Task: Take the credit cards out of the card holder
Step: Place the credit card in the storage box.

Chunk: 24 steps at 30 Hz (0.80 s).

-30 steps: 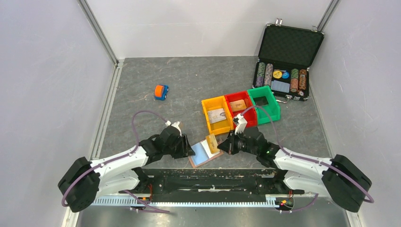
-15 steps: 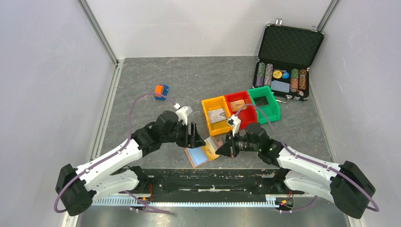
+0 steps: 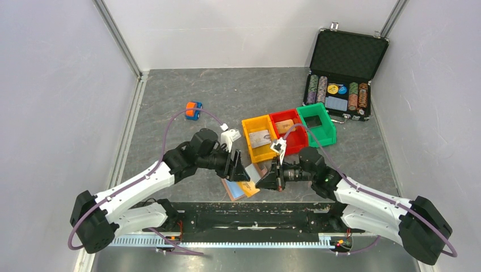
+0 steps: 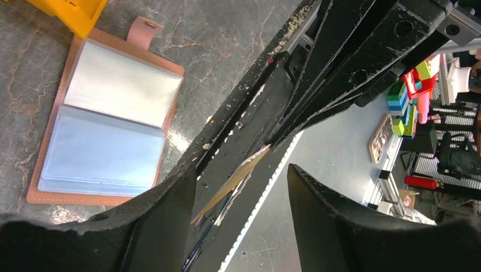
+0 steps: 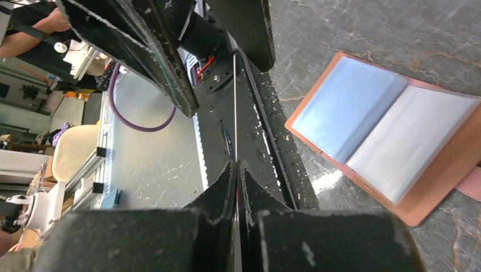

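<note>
The card holder (image 3: pixel 231 188) lies open and flat near the table's front edge, reddish-brown with pale blue clear pockets (image 4: pixel 108 113) (image 5: pixel 391 136). My right gripper (image 3: pixel 268 180) (image 5: pixel 236 164) is shut on one of the credit cards, a yellow-orange one (image 3: pixel 250 189), held just above the holder. The card shows edge-on as a thin line (image 5: pixel 235 113). My left gripper (image 3: pixel 238 170) (image 4: pixel 241 170) is open, one finger on each side of the card's free end (image 4: pixel 230 184), with gaps on both sides. I cannot tell whether other cards remain in the pockets.
Yellow (image 3: pixel 260 139), red (image 3: pixel 288 129) and green (image 3: pixel 316 122) bins stand in a row behind the grippers, the first two with something flat inside. An open black chip case (image 3: pixel 340 85) sits at the back right. An orange-blue toy car (image 3: pixel 193 110) lies at centre left.
My left arm has lifted off the holder's left side and swung right to the held card, its jaws wider open but now closing. The right gripper has shifted slightly with the card.
</note>
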Each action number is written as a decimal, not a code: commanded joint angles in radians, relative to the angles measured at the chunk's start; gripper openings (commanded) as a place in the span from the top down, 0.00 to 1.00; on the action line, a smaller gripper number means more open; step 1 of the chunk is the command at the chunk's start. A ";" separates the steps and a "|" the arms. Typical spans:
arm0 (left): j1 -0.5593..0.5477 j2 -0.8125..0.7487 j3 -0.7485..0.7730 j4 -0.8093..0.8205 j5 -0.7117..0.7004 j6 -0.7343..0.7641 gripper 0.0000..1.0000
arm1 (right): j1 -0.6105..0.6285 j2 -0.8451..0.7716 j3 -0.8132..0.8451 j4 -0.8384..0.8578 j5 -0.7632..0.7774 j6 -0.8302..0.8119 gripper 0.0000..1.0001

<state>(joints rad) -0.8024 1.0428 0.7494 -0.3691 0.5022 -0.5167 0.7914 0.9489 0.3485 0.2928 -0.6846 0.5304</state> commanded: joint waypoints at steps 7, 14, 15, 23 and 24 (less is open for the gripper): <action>0.003 0.009 0.032 0.024 0.076 0.040 0.90 | -0.004 -0.007 0.004 0.093 -0.029 0.013 0.99; 0.004 -0.052 -0.025 0.145 -0.050 -0.101 0.98 | -0.021 -0.082 -0.023 0.086 0.129 0.061 0.67; 0.005 -0.062 -0.033 0.165 -0.065 -0.127 0.98 | -0.024 -0.097 -0.034 0.090 0.160 0.072 0.63; 0.005 -0.127 -0.137 0.318 -0.245 -0.351 0.98 | -0.035 -0.163 -0.185 0.351 0.255 0.293 0.42; 0.005 -0.140 -0.156 0.346 -0.276 -0.377 0.98 | -0.036 -0.169 -0.204 0.380 0.272 0.327 0.40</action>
<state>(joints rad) -0.8024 0.9531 0.6510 -0.1642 0.3683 -0.7280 0.7605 0.8032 0.2089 0.4755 -0.4919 0.7116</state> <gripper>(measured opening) 0.036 0.565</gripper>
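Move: The credit card, held on edge by the right hand's shut fingers, has its middle about 2 cm back, 2 cm right and 1 cm below the open left hand; from the right hand it is some 3 cm left and 1 cm back, about level. From the left hand, the card holder lies roughly 3 cm ahead, 14 cm down; the yellow box about 20 cm ahead and 6 cm right, the red box 22 cm ahead and 18 cm right, both some 12 cm lower. The left fingers shut on the free end of the credit card in mid-air, pinching it by its faces; then the right fingers open to over half and let go of their end. Both hands, after a tiny draw back, go forward about 2.5 cm and rise some 1.5 cm, the right also drifting about 1.5 cm right, off the card. The left wrist swings about 10 degrees counter-clockwise, the right nearly 15 clockwise. ##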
